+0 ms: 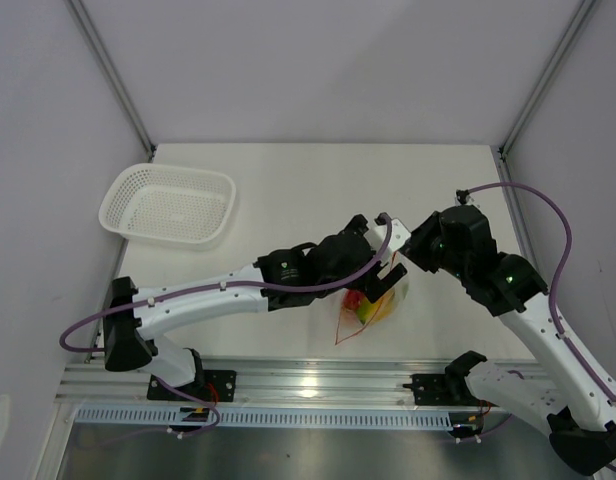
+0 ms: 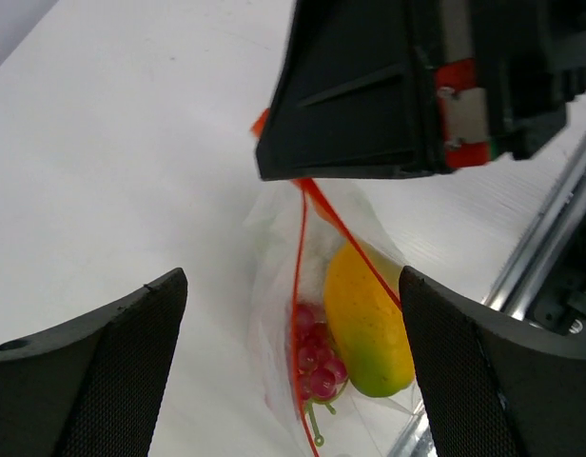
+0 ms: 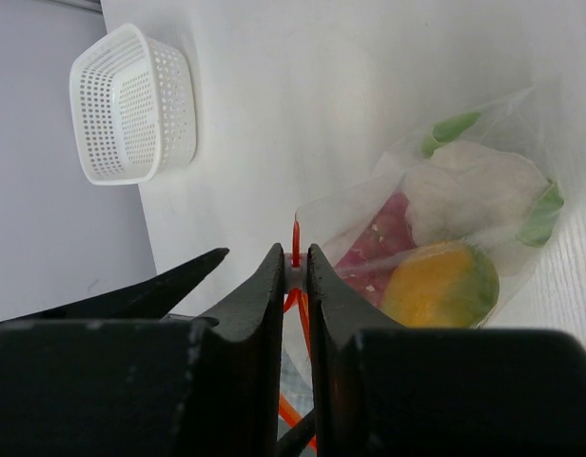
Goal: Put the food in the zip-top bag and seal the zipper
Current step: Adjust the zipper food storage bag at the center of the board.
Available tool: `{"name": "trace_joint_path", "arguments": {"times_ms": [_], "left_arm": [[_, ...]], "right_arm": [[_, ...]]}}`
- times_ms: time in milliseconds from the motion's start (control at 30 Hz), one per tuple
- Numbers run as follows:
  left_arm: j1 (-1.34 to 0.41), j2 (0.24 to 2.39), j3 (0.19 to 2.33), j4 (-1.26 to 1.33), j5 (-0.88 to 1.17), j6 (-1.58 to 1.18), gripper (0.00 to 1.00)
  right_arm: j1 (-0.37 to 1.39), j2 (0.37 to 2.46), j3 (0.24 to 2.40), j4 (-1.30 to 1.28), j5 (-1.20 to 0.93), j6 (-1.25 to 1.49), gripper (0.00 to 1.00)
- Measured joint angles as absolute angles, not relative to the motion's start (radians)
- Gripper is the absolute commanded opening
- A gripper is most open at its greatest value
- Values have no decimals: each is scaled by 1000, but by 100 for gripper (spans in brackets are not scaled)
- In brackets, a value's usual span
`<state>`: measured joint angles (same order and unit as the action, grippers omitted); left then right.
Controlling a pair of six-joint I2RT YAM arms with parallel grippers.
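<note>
The clear zip-top bag (image 1: 373,310) lies near the table's front edge, with the yellow-orange mango (image 2: 369,324), the red grape bunch (image 2: 312,357) and a white-and-green vegetable piece (image 3: 474,181) inside. I cannot make out a round red-orange fruit. My right gripper (image 3: 295,252) is shut on the red-orange zipper (image 3: 295,233) at the bag's upper corner and holds that end up; it shows in the left wrist view as a black block (image 2: 407,86). My left gripper (image 2: 291,286) is open wide and empty, just above the bag with its fingers apart on either side of it.
A white mesh basket (image 1: 168,203) stands at the back left, also in the right wrist view (image 3: 131,105). An aluminium rail (image 1: 308,380) runs along the near edge, close beside the bag. Grey walls enclose the table.
</note>
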<state>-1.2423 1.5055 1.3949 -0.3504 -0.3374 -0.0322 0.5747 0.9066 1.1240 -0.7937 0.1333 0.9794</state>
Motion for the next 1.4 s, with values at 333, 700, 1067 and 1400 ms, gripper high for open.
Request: {"name": "trace_joint_path", "arguments": {"times_ms": [333,700,1067,1400], "left_arm": [[-1219,1533,1419,-356,-144,-51,86],[-1224,1626,1442,-406,-173,-214,64],[-1219,1626,1435,-399,-155,-273,1],[-1088,1520,1299,-383,77,-292,0]], "right_arm": [[575,905,1116,-788,132,980,0],[575,898,1111,-796,164,995,0],[575,900,1110,-796,178,989,13],[461,940,1133,-774,10,772,68]]}}
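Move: The stretch of zipper my open left hand will close on lies about 5 cm below it, 3 cm to its right and 2 cm back. The right gripper, already pinching the zipper's end, is some 5 cm ahead of my left hand and 3 cm right. The mango sits in the bag about 4 cm back, 1 cm right and 16 below. From my right hand that stretch is some 6 cm back, 2 cm left and 5 below. I bring my left hand back and to the right, then down about 5 cm around the zipper just below the right gripper, and pinch both strips shut between the fingers. With them held I draw some 3 cm left, tipping the fingers further down, roughly 25 degrees in all. My right hand stays nearly still, then opens and eases about 1 cm forward and right, letting go of the zipper's end. ##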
